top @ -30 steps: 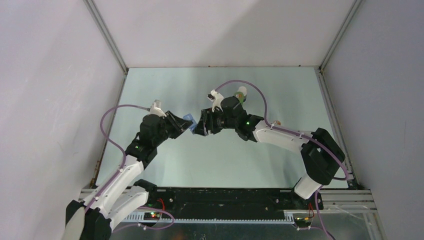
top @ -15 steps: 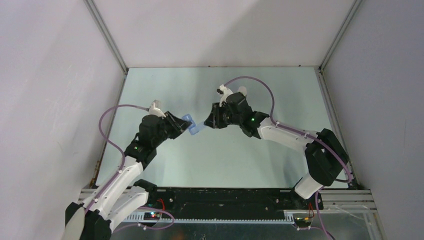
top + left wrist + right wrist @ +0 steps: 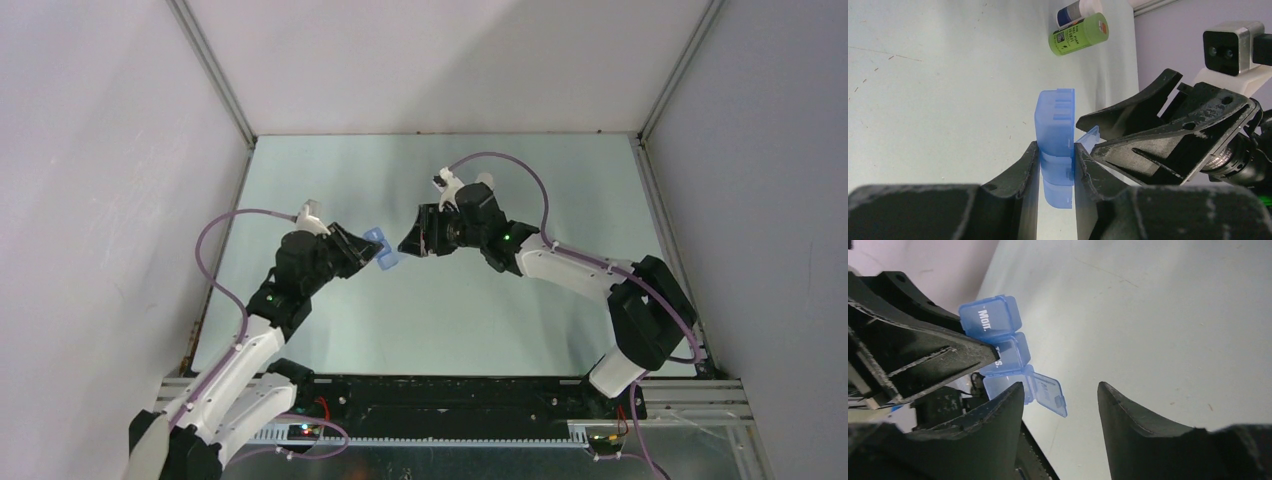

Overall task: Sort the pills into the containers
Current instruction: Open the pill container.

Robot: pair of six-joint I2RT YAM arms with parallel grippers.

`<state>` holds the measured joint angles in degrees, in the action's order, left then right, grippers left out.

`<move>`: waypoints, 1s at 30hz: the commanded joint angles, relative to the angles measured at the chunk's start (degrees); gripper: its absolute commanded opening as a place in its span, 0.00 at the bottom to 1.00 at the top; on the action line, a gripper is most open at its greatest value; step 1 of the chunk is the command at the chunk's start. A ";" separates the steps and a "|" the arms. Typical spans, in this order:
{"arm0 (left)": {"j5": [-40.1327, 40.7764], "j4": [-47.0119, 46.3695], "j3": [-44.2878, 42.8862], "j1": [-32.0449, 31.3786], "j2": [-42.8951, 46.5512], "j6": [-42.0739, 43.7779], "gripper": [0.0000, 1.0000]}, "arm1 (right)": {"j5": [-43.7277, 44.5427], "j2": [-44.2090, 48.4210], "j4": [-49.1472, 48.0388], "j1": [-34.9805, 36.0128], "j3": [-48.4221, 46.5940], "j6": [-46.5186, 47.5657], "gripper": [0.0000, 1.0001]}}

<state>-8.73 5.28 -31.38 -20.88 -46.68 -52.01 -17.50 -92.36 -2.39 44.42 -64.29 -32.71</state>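
A translucent blue pill box (image 3: 1055,120) with day-labelled compartments (image 3: 993,320) is held above the table, and my left gripper (image 3: 1057,150) is shut on its lower part. One lid (image 3: 1048,395) at the end of the box hangs flipped open. My right gripper (image 3: 1060,390) is open just to the right of the box (image 3: 381,249), with nothing between its fingers and its left finger close to the open lid. In the top view both grippers, left (image 3: 362,250) and right (image 3: 411,243), meet mid-table. No pills are in view.
A green bottle (image 3: 1079,34) stands upright at the far end of the table, next to a white bottle with a blue label (image 3: 1075,10). The right arm partly hides them in the top view.
My right gripper has drawn back a little to the right of the pill box and its jaws stand apart. One lid of the box now hangs open. The left arm has held still.
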 commanded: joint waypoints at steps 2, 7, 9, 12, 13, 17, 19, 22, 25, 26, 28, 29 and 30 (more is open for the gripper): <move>-0.23 -1.79 -1.24 0.01 2.15 1.74 0.00 | -9.56 -1.17 -10.19 -1.76 1.96 -4.45 0.57; -0.83 -1.78 -1.15 0.03 2.03 1.74 0.00 | -15.40 -3.20 -19.26 -2.19 3.62 -7.81 0.42; -0.97 -1.65 -1.14 0.05 2.07 1.75 0.00 | -16.84 -3.67 -21.26 -2.16 4.06 -8.57 0.36; -0.98 -1.61 -1.07 0.05 2.20 1.68 0.00 | -17.41 -3.71 -22.56 -2.15 4.65 -8.55 0.25; -1.01 -1.64 -1.13 0.05 2.20 1.66 0.00 | -17.36 -3.67 -22.48 -2.08 4.71 -8.44 0.20; 0.21 0.53 -2.06 0.01 1.88 2.54 0.17 | -16.37 -3.50 -21.26 -2.20 4.73 -7.76 0.00; 1.99 3.28 -3.04 0.05 1.63 3.23 0.45 | -14.77 -3.08 -19.54 -2.31 4.73 -6.66 0.00; 5.27 7.00 -4.09 0.05 1.59 3.66 0.93 | -11.84 -2.49 -15.65 -2.31 4.69 -3.96 0.00; 8.31 10.48 -5.41 0.00 1.36 4.62 0.99 | -7.40 -2.93 -12.10 -2.20 4.72 -1.06 0.00; 10.05 11.63 -5.70 -0.01 1.25 4.85 0.99 | -6.33 -3.28 -10.35 -1.99 4.67 -0.52 0.00; 11.23 12.96 -6.63 0.03 0.57 5.75 0.99 | -3.57 -4.48 -8.27 -1.66 4.71 0.77 0.00; 11.43 13.42 -7.17 0.05 0.08 6.23 0.99 | -2.67 -5.55 -7.48 -1.64 4.70 1.13 0.00; 11.71 14.05 -7.53 0.05 -0.22 6.44 0.99 | -2.30 -6.17 -7.20 -1.60 4.66 1.27 0.00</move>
<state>-1.17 16.14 -35.40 -20.86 -45.91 -48.42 -25.52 -96.36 -13.43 42.44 -59.44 -35.09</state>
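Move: The blue pill container is in the left fingers, its middle barely 1 cm ahead and 1 cm right of them. Its open end lid lies some 5 cm to the left hand's right and 1 cm back. From the right hand the lid is about 2 cm left, 2 cm back and 1 cm higher; the container's middle is roughly 6 cm left, level fore-and-aft. The green bottle stands about 10 cm ahead and 13 cm right of the right hand, well below. Close the right gripper onto the pill container's open lid as you ease it left and back about 2.5 cm, turning slightly counter-clockwise, and pinch the lid. Hold the left gripper nearly still until then, open it wide to let go of the container, and draw it left some 2.5 cm. Then lower the right hand about 3.5 cm, drifting forward and right, with most of its turn undone. ##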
